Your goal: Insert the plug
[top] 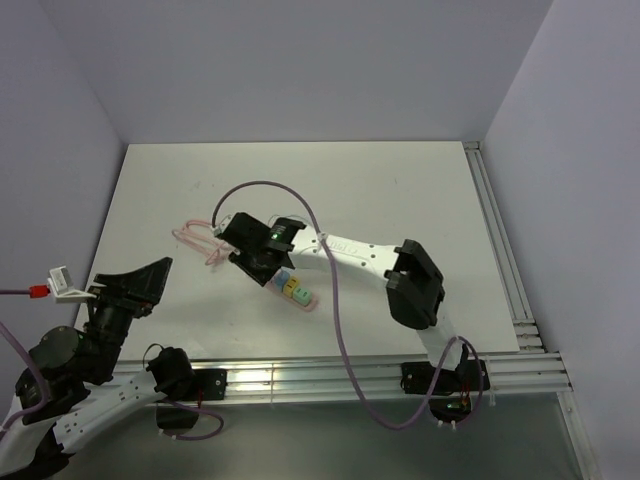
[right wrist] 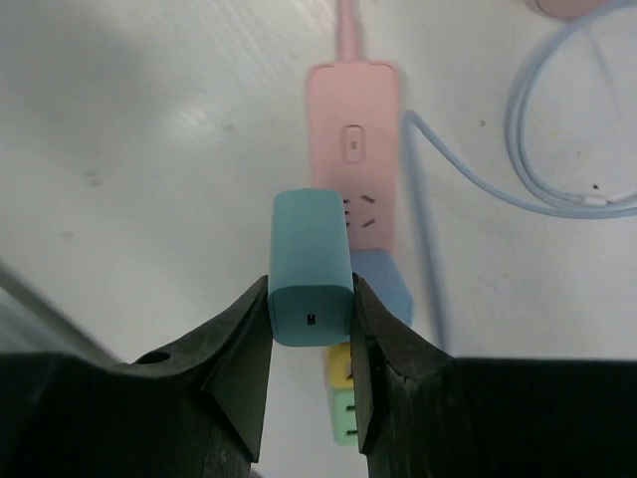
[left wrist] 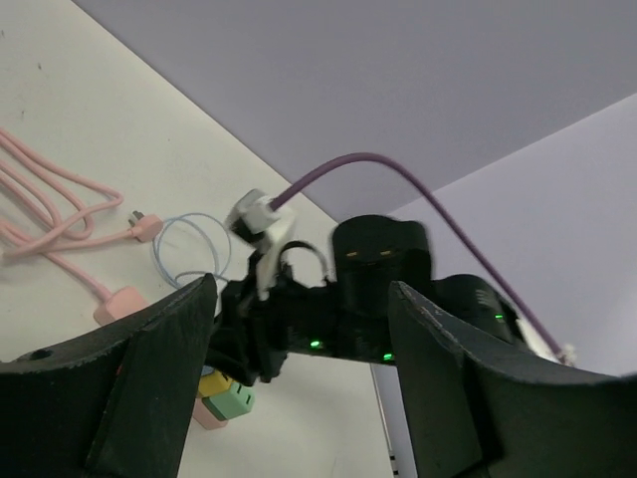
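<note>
In the right wrist view a teal plug (right wrist: 311,269) is clamped between the fingers of my right gripper (right wrist: 311,291), which is shut on it. It hangs just above the pink power strip (right wrist: 353,139), beside a free socket. Further along the strip sit a blue plug (right wrist: 388,289), a yellow plug (right wrist: 340,366) and a green plug (right wrist: 343,413). From above, the right gripper (top: 262,255) hovers over the strip (top: 305,297) at the table's middle left. My left gripper (top: 135,285) stands open and empty near the front left corner, facing the right arm.
A coiled pink cable (top: 195,240) and a thin light-blue cable loop (right wrist: 557,189) lie next to the strip. Aluminium rails (top: 500,250) run along the right and near table edges. A purple cable (top: 335,290) trails from the right wrist. White walls enclose the table.
</note>
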`<action>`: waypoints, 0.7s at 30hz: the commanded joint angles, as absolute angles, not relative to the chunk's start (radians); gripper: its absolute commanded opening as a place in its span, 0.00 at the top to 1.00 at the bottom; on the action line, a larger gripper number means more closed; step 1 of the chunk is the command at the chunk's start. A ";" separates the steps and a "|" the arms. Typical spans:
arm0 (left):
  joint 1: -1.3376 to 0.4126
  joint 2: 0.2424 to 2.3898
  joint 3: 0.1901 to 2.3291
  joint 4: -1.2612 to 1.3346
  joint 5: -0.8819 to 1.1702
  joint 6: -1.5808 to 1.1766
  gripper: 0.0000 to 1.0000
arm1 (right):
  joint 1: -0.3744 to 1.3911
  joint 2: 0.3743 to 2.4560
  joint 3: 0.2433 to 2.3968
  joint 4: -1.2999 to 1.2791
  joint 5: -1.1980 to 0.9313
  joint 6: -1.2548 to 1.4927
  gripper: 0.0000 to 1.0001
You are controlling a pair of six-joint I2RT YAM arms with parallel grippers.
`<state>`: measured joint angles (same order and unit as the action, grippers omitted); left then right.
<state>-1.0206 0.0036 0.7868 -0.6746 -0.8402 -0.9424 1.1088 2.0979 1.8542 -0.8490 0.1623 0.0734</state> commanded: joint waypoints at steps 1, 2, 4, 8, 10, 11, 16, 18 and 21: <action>-1.022 -0.092 0.773 -0.687 -0.802 -0.950 0.26 | 1.091 1.921 1.821 -0.675 -0.024 0.109 1.00; -1.022 -0.089 0.770 -0.692 -0.795 -0.950 0.27 | 1.085 1.904 1.794 -0.646 -0.050 0.109 1.00; -1.022 -0.074 0.770 -0.709 -0.762 -0.953 0.30 | 1.066 1.850 1.732 -0.609 -0.144 0.112 1.00; -1.022 -0.051 0.775 -0.741 -0.724 -0.979 0.33 | 1.031 1.747 1.611 -0.467 -0.334 0.126 1.00; -1.022 -0.045 0.772 -0.739 -0.701 -0.982 0.38 | 1.019 1.695 1.556 -0.425 -0.427 0.129 1.00; -1.022 -0.040 0.764 -0.718 -0.689 -0.977 0.40 | 1.017 1.683 1.545 -0.399 -0.454 0.126 1.00; -1.022 0.052 0.726 -0.641 -0.638 -0.970 0.54 | 1.015 1.638 1.508 -0.356 -0.572 0.120 1.00; -1.022 0.090 0.713 -0.611 -0.618 -0.965 0.62 | 1.016 1.614 1.493 -0.319 -0.613 0.132 1.00; -1.022 0.158 0.701 -0.586 -0.611 -0.962 0.76 | 1.017 1.576 1.454 -0.265 -0.663 0.141 1.00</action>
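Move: The left gripper is making for the teal plug still held in the right fingers, about 8 cm ahead of it, 12 cm to its right and 22 cm below. From the right hand, the left gripper lies roughly 8 cm back, 12 cm left and 22 cm up. The strip's free socket is some 3 cm ahead, 1 cm right and 7 cm below that hand, and the blue plug about 1 cm ahead, 5 cm right and 6 cm below. Right hand carries teal plug up 13 cm and back, swinging 45 degrees leftward, while narrowing left fingers approach it. ##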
